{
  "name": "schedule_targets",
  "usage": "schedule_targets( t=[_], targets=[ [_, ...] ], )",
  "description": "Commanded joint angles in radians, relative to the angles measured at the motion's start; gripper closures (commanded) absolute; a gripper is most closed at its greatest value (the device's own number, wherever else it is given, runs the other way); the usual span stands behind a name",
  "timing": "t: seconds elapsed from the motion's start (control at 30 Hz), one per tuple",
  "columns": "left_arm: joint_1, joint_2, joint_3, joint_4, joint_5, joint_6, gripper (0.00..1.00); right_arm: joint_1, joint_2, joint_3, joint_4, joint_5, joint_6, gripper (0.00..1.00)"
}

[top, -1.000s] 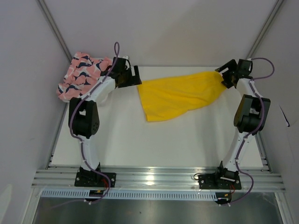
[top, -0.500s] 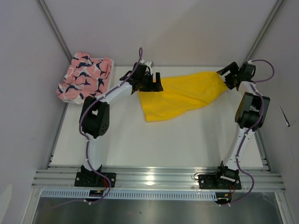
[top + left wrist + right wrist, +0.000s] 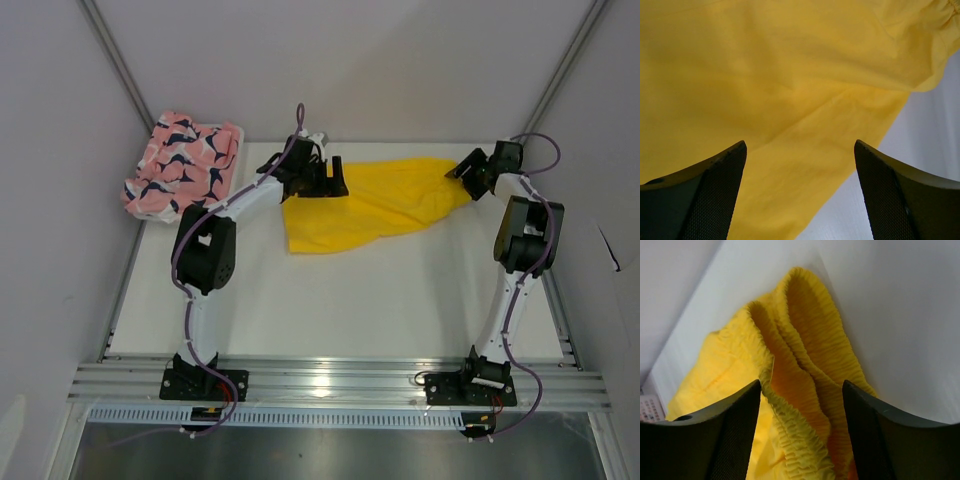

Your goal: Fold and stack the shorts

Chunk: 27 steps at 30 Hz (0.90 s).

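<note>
The yellow shorts [image 3: 380, 205] lie spread across the back of the white table, with the bunched elastic waistband [image 3: 810, 315] at their right end. My right gripper [image 3: 462, 170] is at that end. In the right wrist view its jaws [image 3: 802, 385] stand astride the waistband folds, open, with the left finger touching a fold. My left gripper [image 3: 335, 185] hovers over the left part of the shorts. Its jaws [image 3: 800, 145] are wide open above flat yellow cloth [image 3: 790, 75]. The pink printed shorts [image 3: 180, 165] lie crumpled at the back left corner.
Bare white table [image 3: 330, 300] lies in front of the shorts. Grey walls close in at the back and on both sides. A metal rail [image 3: 340, 380] carrying the arm bases runs along the near edge.
My left arm swung right from the pink shorts to over the yellow pair. My right gripper moved left and its jaws narrowed. The yellow shorts slid left and kept about the same shape.
</note>
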Motion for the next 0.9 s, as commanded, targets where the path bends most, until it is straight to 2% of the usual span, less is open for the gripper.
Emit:
schedule_targets(
  t=[0.0,0.1,0.3,0.33,0.53,0.63,0.87],
  targets=[
    [0.005,-0.057,-0.014,0.006,-0.031,0.018,0.11,0.055,-0.153,-0.112,-0.04,0.007,-0.044,0.32],
    [0.005,-0.091,-0.037,0.009,-0.038,0.026,0.11,0.101,-0.296,-0.387,0.026,0.014,-0.035,0.32],
    [0.004,-0.134,-0.082,0.037,0.0,0.043,0.11,0.204,-0.595,-0.773,0.166,0.017,0.019,0.25],
    [0.004,-0.14,-0.083,0.04,0.017,0.045,0.11,0.251,-0.628,-0.853,0.184,0.017,0.021,0.24],
    [-0.03,-0.14,-0.076,0.051,0.072,0.074,0.11,0.319,-0.787,-1.002,0.204,-0.002,0.024,0.11],
    [-0.073,-0.114,-0.022,0.037,0.107,0.1,0.11,0.316,-0.852,-1.036,0.212,-0.014,0.002,0.09],
    [-0.161,0.001,0.15,0.019,0.143,0.085,0.12,0.256,-0.875,-1.088,0.307,-0.019,0.007,0.09]
  ],
)
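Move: The waistband end of the yellow shorts lies bunched just under the right hand's part-open fingers, level with them, about 2 cm to the left and 3 cm below. The middle of the shorts is roughly 28 cm left of that hand and 6 cm nearer the base, and the table's far edge runs some 16 cm straight ahead. From the left hand, hovering over the shorts, the waistband end is about 40 cm to the right, 8 cm farther out and 9 cm lower. The right hand, low on the waistband end, sweeps it about 24 cm back and 16 cm left close over the table, turning nearly 20 degrees counter-clockwise, while its fingers spread wide and it rises a couple of centimetres at the finish. The open left hand dips slightly over the shorts, then lifts about 5 cm and swings right and back towards the waistband end, turning some 15 degrees clockwise. ##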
